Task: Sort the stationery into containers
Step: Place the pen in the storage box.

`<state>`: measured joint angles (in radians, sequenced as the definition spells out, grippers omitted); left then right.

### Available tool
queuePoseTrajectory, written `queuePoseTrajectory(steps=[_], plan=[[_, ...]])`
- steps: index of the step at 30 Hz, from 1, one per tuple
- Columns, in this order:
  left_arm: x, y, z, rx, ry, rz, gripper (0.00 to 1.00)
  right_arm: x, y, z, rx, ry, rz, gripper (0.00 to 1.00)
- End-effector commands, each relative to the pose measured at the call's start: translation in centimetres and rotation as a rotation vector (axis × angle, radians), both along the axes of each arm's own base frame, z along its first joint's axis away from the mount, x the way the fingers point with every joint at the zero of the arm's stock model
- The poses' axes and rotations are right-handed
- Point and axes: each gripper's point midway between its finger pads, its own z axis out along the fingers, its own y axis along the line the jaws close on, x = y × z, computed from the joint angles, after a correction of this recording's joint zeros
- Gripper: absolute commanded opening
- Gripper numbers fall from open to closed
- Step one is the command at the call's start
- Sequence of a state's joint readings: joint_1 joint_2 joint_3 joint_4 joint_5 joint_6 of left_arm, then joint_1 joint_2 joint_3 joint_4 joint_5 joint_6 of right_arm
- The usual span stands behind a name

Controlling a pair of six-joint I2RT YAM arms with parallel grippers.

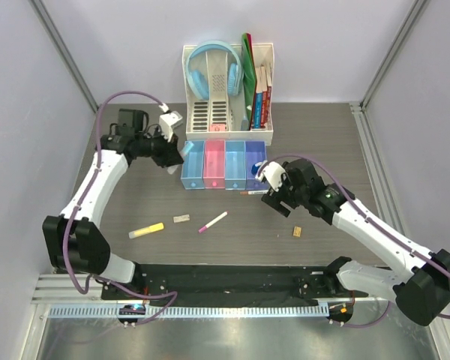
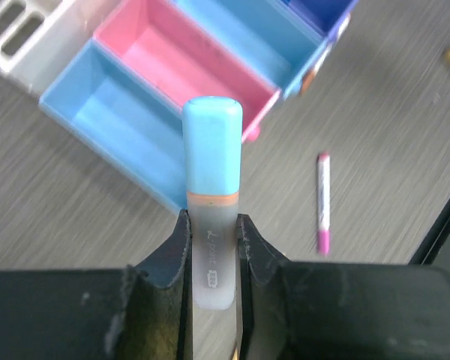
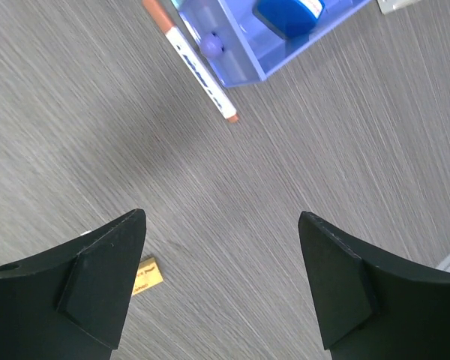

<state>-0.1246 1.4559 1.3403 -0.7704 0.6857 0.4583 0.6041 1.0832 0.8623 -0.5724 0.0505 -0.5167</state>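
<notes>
My left gripper (image 2: 212,222) is shut on a highlighter with a light-blue cap and a grey body (image 2: 212,142). It hangs just left of the blue bin (image 1: 191,166) at the end of the row of containers. The blue (image 2: 112,112), pink (image 2: 184,64) and light-blue (image 2: 244,30) bins look bare inside. My right gripper (image 3: 221,215) stands open over the table, near the white marker with a brownish cap (image 3: 199,67) and the purple-blue bin (image 3: 244,60), which holds a blue block (image 3: 289,11). A tan block (image 3: 146,276) lies by its left finger.
A yellow highlighter (image 1: 147,230), a grey block (image 1: 181,219) and a pink-tipped pen (image 1: 212,222) lie on the near half of the table. Behind the bins stands a white organiser (image 1: 210,116) with light-blue headphones (image 1: 214,67) and upright books (image 1: 259,94).
</notes>
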Motion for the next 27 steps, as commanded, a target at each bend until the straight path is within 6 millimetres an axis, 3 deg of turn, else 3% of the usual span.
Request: queuePoseTrajectory(steps=[1,4,6,7,9,10,11,13,14,17,19,21,27], plan=[[3.0,-6.5,2.8,-0.193,-0.022,0.070,0.00,1.8,-1.7,1.3,-0.010,-0.118,-0.083,0.89],[4.9,-10.6,3.1,-0.209,-0.068,0.084,0.00,2.6,-2.9,1.8,-0.001,-0.151,-0.131,0.89],[5.0,-13.4,2.9,-0.205,-0.060,0.063,0.00,3.2,-3.7,2.0,0.019,-0.162,-0.167,0.90],[5.5,-14.5,3.9,-0.229,-0.055,0.065,0.00,3.3,-3.8,2.2,0.034,-0.163,-0.171,0.90],[6.5,-16.2,1.8,-0.214,-0.001,0.085,0.00,3.4,-4.1,2.0,0.041,-0.162,-0.185,0.91],[7.3,-17.0,2.6,-0.227,-0.014,0.089,0.00,3.4,-4.2,1.9,0.044,-0.160,-0.193,0.91],[8.2,-17.5,0.7,-0.212,0.023,0.104,0.00,3.4,-4.3,1.8,0.045,-0.158,-0.197,0.91],[9.5,-18.2,0.8,-0.228,0.038,0.136,0.00,3.3,-4.3,1.8,0.053,-0.160,-0.203,0.91],[10.1,-18.6,-0.7,-0.216,0.068,0.145,0.00,3.2,-4.4,1.9,0.058,-0.164,-0.205,0.91],[11.8,-18.5,-1.6,-0.190,0.066,0.216,0.00,3.1,-4.6,2.2,0.072,-0.177,-0.212,0.91],[12.7,-17.9,-3.4,-0.158,0.083,0.275,0.00,3.0,-4.7,2.3,0.076,-0.184,-0.214,0.91],[12.8,-18.0,-5.1,-0.140,0.112,0.291,0.00,3.0,-4.8,2.4,0.080,-0.190,-0.216,0.91],[12.3,-18.7,-7.3,-0.137,0.200,0.291,0.00,3.0,-4.6,2.0,0.088,-0.180,-0.208,0.91]])
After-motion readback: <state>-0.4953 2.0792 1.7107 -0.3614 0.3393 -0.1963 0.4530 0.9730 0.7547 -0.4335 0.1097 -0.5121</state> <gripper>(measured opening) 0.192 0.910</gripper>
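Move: The left hand holds the blue-capped pen above and left of the storage box. Its goal, the light-blue compartment between pink and dark blue, is about 19 cm right, 11 cm ahead and 18 cm below. At the same distance ahead, the pink compartment lies some 11 cm right and the dark-blue one about 27 cm right; the orange-capped pen lies level, roughly 26 cm right. From the right hand, the goal is about 14 cm left, 20 cm ahead and 12 cm below. Sweeping right about 18 cm, nearly level at first, the left hand swings over the near-left and pink compartments, then curves forward and sinks about 9 cm towards the light-blue one, the wrist tipping down slightly and turning counter-clockwise. Its fingers keep their pinch on the pen. The empty right hand drifts right and a little forward, staying wide open. ##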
